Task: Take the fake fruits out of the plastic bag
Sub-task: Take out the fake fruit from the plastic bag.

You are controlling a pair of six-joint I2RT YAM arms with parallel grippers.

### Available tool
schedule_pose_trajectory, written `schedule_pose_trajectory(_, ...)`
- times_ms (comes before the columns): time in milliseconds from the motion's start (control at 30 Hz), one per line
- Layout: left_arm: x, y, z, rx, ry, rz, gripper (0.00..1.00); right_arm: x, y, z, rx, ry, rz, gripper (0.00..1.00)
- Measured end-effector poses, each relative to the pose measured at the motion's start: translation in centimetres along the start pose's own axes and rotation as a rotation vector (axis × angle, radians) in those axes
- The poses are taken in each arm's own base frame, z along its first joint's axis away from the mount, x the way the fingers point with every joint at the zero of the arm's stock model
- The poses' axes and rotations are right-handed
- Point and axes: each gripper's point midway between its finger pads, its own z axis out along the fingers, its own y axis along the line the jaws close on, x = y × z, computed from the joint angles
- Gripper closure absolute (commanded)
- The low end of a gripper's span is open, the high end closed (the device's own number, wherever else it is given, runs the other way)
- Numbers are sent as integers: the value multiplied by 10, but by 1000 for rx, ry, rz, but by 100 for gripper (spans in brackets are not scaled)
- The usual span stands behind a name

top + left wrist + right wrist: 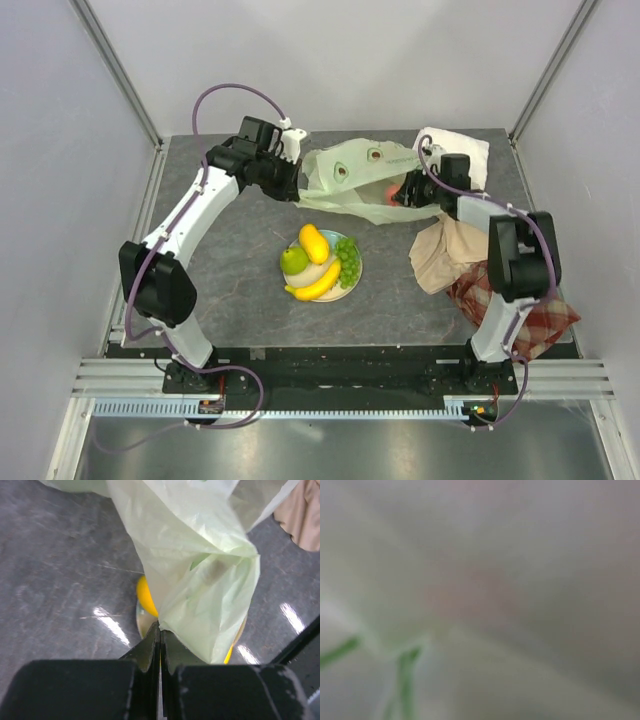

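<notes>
The pale-green plastic bag [360, 175] lies at the back middle of the table. My left gripper [298, 192] is shut on the bag's left edge; in the left wrist view the jaws [160, 630] pinch the film, and the bag [200, 580] hangs in front of them. My right gripper [408, 190] is pushed into the bag's right side, next to a pink-orange fruit [392, 190] that shows through the film. Its fingers show at the fruit. The right wrist view shows only blurred film. A plate [352, 283] holds a yellow mango [313, 243], a green apple [294, 261], a banana [315, 285] and grapes [348, 258].
A white cloth [455, 150] lies behind the right arm. A beige cloth [440, 258] and a plaid cloth [525, 315] lie at the right. Two avocado halves are printed on the bag. The mango [145, 596] shows under the bag in the left wrist view.
</notes>
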Motion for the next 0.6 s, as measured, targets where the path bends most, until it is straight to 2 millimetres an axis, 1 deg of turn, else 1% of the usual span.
schedule_pose_trajectory(33, 5, -5, 2, 17, 15, 0, 98, 10, 5, -15, -3, 12, -2, 73)
schedule_pose_trajectory(67, 8, -9, 4, 33, 24, -1, 98, 17, 15, -26, -20, 22, -10, 74)
schedule_pose_trajectory(133, 14, -15, 8, 57, 40, -5, 99, 20, 38, -38, -76, 30, -34, 75)
schedule_pose_trajectory(233, 15, -19, 10, 77, 45, -14, 98, 7, 74, -47, -181, 14, -84, 75)
schedule_pose_trajectory(333, 13, -16, 18, 78, 54, -31, 98, -25, 106, -56, -279, -19, -148, 75)
schedule_pose_trajectory(400, 8, -13, 25, 76, 55, -41, 98, -49, 122, -67, -328, -55, -200, 75)
schedule_pose_trajectory(500, 1, -9, 31, 67, 52, -53, 98, -71, 143, -96, -384, -94, -292, 75)
schedule_pose_trajectory(533, -3, -7, 32, 63, 45, -59, 98, -75, 149, -107, -398, -104, -324, 75)
schedule_pose_trajectory(567, -7, -5, 32, 60, 37, -62, 98, -75, 153, -116, -409, -107, -347, 75)
schedule_pose_trajectory(600, -11, -3, 32, 57, 29, -65, 99, -74, 157, -128, -422, -105, -379, 75)
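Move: The peach is already between my right fingers, down inside the bag. The plate it belongs on lies about 20 cm back and 24 cm to my right hand's left, some 5 cm lower. The grapes sit on the plate's right part, roughly 6 cm right of its middle; the mango is towards its far edge, about 6 cm beyond the middle. From my left hand, which still pinches the bag's edge, the plate is around 10 cm back, 9 cm right and 20 cm below. Keeping its grip on the peach, my right hand first jerks back about 5 cm, then sweeps up and left out of the bag, rising nearly 19 cm and ending some 8 cm back and 8 cm left of its start. Its fingers swing counter-clockwise by roughly 30 degrees and tip upward. My left hand keeps pinching the bag, easing a couple of centimetres back, then forward again, while drifting right and slightly down. ##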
